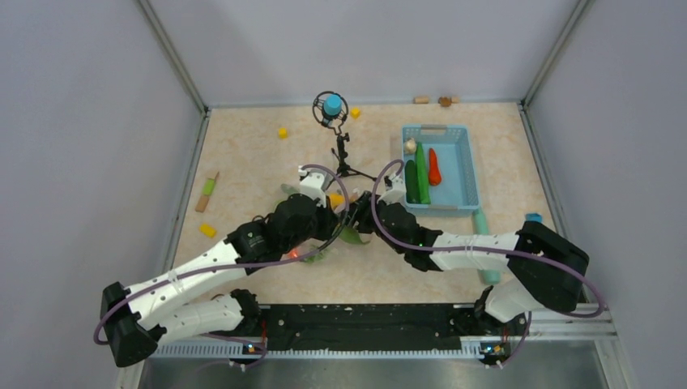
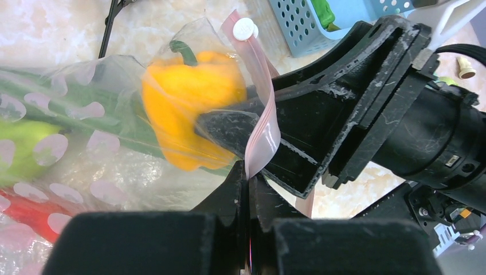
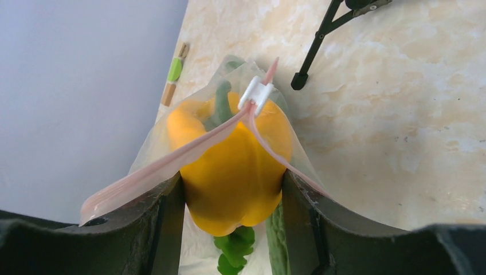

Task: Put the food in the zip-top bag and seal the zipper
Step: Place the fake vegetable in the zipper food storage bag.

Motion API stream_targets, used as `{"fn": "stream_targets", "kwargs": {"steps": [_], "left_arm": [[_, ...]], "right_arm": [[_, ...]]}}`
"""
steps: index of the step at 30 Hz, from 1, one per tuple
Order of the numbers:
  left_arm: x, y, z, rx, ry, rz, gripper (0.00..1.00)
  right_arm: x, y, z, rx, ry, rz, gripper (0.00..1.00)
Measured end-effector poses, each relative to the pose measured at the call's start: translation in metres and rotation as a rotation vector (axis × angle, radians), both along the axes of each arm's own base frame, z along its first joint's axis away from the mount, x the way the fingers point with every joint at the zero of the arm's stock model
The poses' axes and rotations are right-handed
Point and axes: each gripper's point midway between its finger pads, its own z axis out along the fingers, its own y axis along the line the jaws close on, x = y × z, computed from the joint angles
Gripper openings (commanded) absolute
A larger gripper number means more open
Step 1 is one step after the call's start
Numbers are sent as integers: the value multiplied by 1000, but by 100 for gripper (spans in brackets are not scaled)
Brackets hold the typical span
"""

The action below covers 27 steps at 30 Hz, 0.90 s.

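In the right wrist view the yellow pepper sits between the two fingers of my right gripper, which is shut on it. The zip-top bag's pink zipper splits into two strips that drape over the outside of those fingers, and its white slider is at the far end. My left gripper is shut on the zipper just beside the right gripper. The clear bag holds a green pear and a red pepper. Both grippers meet mid-table.
A light blue basket at the right holds green cucumbers, an orange carrot and a beige mushroom. A small black tripod stands behind the grippers. Yellow cubes and a teal cylinder lie about.
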Motion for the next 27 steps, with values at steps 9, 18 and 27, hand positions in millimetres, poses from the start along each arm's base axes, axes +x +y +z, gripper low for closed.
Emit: {"fn": "stream_targets", "kwargs": {"steps": [9,18,27], "left_arm": [[-7,1,-1,-23,0,-30,0],[-15,2,14,-112,-46,-58,0],[-6,16,18,-124,-65,48,0]], "right_arm": [[7,5,-16,34,22,-95,54],[3,9,-18,43,35,-102,74],[-10,14,4,-58,-77,50,94]]}}
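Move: The right hand grips the yellow pepper just inside the bag's mouth, the pepper's middle about 2 cm ahead and 2 cm left of it; the bag's belly lies some 10 cm to its left, 2 cm back and 7 cm down. A green gourd in the bag sits about 5 cm back and 9 cm below, level sideways. From the left hand, pinching the mouth's edge, that belly is about 6 cm left, level ahead, 10 cm down; the pepper is 6 cm straight ahead, slightly lower. Still gripping the pepper, the right hand pushes it about 2 cm down into the bag, then its half-open fingers spread nearly wide and let go; opening, it eases left and back and comes up again by some 2 cm. The left hand keeps its pinch on the mouth's edge, drawing back about 1.5 cm, then rising about 2 cm and going left. ##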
